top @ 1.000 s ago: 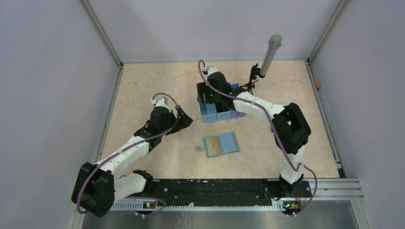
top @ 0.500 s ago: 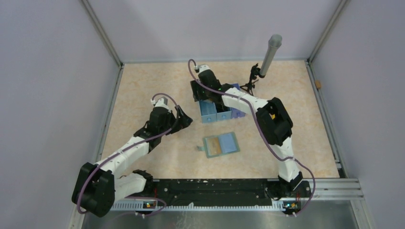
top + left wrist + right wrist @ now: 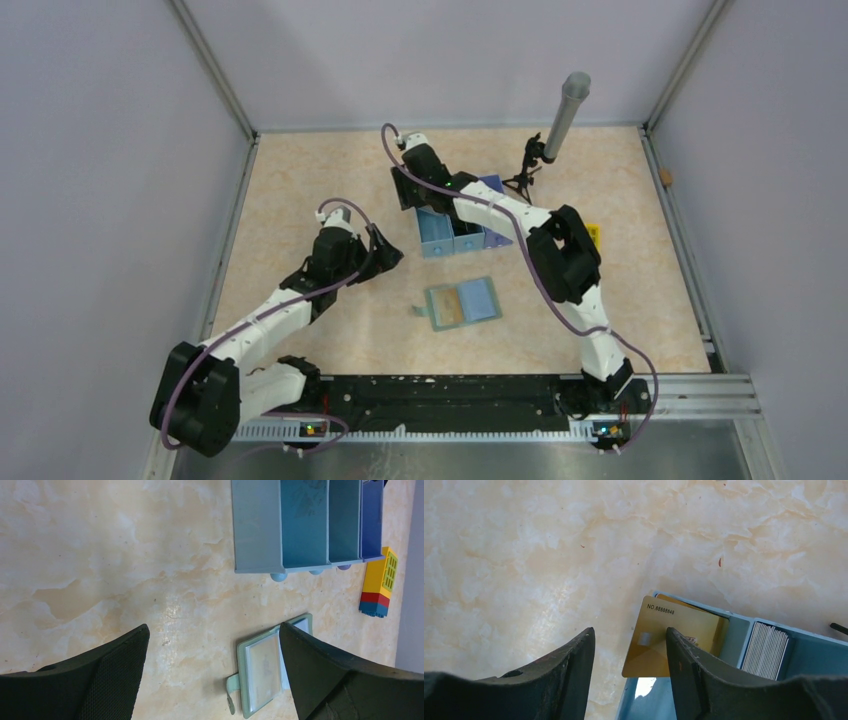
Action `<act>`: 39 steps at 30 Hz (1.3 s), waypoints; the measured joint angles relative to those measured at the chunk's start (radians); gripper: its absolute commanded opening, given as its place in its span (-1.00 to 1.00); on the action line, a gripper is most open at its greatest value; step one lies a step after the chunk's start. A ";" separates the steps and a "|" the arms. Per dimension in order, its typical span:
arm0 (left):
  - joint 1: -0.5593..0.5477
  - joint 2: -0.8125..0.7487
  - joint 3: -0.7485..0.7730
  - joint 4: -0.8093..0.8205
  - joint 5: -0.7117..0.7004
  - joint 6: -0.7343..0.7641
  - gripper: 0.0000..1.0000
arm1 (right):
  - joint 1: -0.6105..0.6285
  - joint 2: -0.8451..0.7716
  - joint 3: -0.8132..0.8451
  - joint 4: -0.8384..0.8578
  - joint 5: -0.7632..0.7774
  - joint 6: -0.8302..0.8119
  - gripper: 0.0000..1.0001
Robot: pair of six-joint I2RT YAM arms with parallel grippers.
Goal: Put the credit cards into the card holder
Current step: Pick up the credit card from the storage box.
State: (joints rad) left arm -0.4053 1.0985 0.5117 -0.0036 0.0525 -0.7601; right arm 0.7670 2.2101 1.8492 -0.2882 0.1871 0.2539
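Observation:
The card holder (image 3: 462, 303) lies open on the table, a tan card in its left panel and a light blue panel on the right; the left wrist view shows the card holder (image 3: 265, 672) too. A gold credit card (image 3: 674, 635) leans out over the wall of the blue tray's (image 3: 734, 630) end compartment. My right gripper (image 3: 630, 632) hovers open over that corner, its right finger in front of the card. A stack of pale cards (image 3: 766, 650) stands in the neighbouring compartment. My left gripper (image 3: 212, 630) hangs wide open and holds nothing, left of the holder.
The blue three-compartment tray (image 3: 440, 240) sits behind the card holder. A yellow, red and blue block (image 3: 378, 582) lies right of the tray. A grey post (image 3: 565, 115) on a black stand rises at the back. Walls enclose the table.
My right gripper has swung left and farther back along the tray to its end compartment, and its jaws have narrowed. The left arm has stayed still.

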 measured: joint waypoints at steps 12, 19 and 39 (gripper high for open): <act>0.005 -0.012 -0.016 0.004 0.003 -0.001 0.97 | 0.010 0.018 0.047 -0.032 0.065 -0.008 -0.41; 0.006 -0.012 -0.021 0.005 0.004 -0.008 0.97 | 0.023 0.019 0.055 -0.040 0.113 -0.024 -0.62; 0.006 -0.071 -0.032 0.003 0.007 -0.023 0.97 | 0.079 -0.032 0.017 -0.039 0.337 -0.107 -1.00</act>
State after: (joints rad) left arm -0.3996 1.0279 0.4801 -0.0006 0.0597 -0.7830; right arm 0.8455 2.1784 1.8664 -0.3267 0.5243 0.1467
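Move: The gold credit card leaning in the storage box's left compartment is right at my open right fingertips: its middle lies about 3 cm to the right, 1 cm ahead and 2 cm lower, its left edge already between the fingers. The cards in the middle compartment sit about 8 cm to the right and 2 cm ahead, those in the purple one some 15 cm right and 4 cm ahead, both roughly 4 cm lower. From my idle left hand, the gold card is about 15 cm ahead and 8 cm right. I shut my half-open right fingers on the edge of the gold credit card and pinch it, turning the hand clockwise some 15 degrees and rolling it a little as they close. Meanwhile I ease upward, then rise faster at the end, about 3 cm in all, with a drift of 2 cm to the right. ##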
